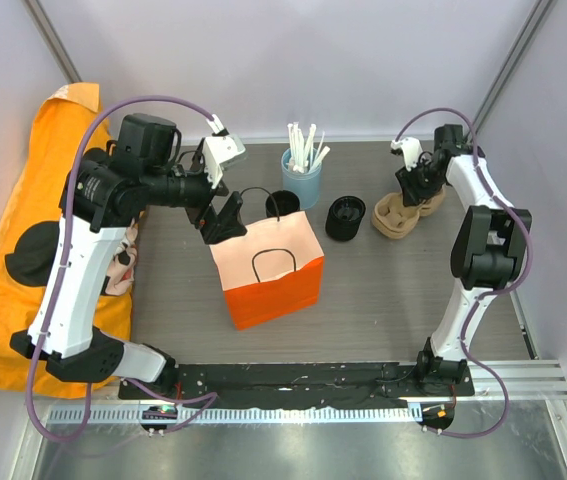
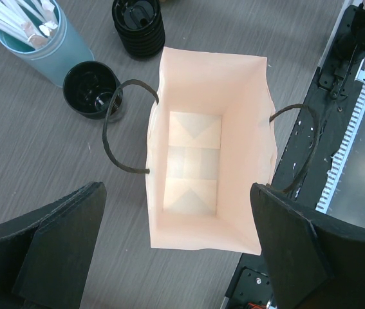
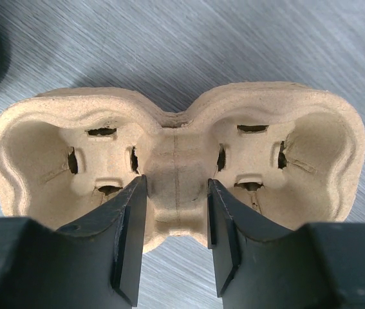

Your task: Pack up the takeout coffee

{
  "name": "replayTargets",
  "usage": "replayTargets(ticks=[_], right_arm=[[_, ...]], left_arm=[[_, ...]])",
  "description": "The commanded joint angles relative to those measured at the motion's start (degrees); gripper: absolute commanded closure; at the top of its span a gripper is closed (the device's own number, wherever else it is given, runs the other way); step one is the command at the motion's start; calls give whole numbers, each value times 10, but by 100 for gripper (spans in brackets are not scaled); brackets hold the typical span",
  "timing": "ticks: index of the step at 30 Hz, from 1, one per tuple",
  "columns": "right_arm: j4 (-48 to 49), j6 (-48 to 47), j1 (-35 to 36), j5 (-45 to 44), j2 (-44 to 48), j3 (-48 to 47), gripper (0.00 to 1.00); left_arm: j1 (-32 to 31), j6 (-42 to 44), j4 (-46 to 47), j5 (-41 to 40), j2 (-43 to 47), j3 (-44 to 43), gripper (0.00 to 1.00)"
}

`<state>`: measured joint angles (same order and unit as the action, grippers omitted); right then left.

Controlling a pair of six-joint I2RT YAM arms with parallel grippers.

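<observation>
An orange paper bag [image 1: 268, 270] with black handles stands open in the middle of the table, its pale inside [image 2: 208, 148] bare. My left gripper [image 1: 221, 185] hovers above its rear left edge, wide open [image 2: 179, 193] with nothing between the fingers. A brown pulp cup carrier [image 1: 395, 218] lies at the back right. My right gripper [image 1: 415, 188] is down on it, fingers closed against either side of the carrier's middle ridge [image 3: 176, 141], gripper [image 3: 177, 193]. A black cup [image 1: 282, 204] stands behind the bag.
A stack of black lids [image 1: 345, 217] sits between the bag and the carrier. A blue cup of white-wrapped straws [image 1: 301, 175] stands at the back. A large orange cloth bag [image 1: 3, 250] lies along the left wall. A black rail [image 1: 313, 378] runs along the near edge.
</observation>
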<state>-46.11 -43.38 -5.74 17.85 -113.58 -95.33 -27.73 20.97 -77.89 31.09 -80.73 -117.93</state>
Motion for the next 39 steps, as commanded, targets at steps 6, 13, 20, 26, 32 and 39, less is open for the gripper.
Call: replayTargets(ticks=[6,13,20,26,32,39], right_arm=[[8,9,1,-1,62,-13,67],[-39,82,6,11,83,-87,71],[-96,138,48,13,135,-158,69],[-130,176,142,-4,191,-224,68],[-138,245,191,3,205,-298,68],[-131,319,194,126,239,-325,68]], left_arm=[[2,-9,-1,11,5,-7,0],[6,-32,28,-41,4,-22,0],[21,-72,74,-138,8,-37,0],[22,-48,85,-190,-1,-78,0],[22,18,73,-148,-39,-117,0],[22,73,50,-66,-79,-120,0]])
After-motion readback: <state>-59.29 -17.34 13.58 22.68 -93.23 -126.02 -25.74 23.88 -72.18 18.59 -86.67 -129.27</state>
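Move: The paper bag, where the cup carrier pinched in the right hand is bound, stands about 33 cm to that hand's left and 22 cm back, its middle about 2 cm higher. The second carrier sits some 4 cm right below the hand. The lid stack is about 15 cm left, 3 cm back and 5 cm lower; the straw cup roughly 26 cm left, 5 cm ahead and 3 cm lower. From the idle left hand the bag is level, 7 cm right and 27 cm below. The upper carrier, still pinched at its middle bridge, is drawn straight up off its twin by the right hand, slowly for the first few centimetres, then fast, rising some 32 cm in all while swinging about 17 cm left and a little back towards the bag, tilting some 35 degrees. The open left hand draws forward from over the bag, about 7 cm, rising slightly and tipping its fingers up. ##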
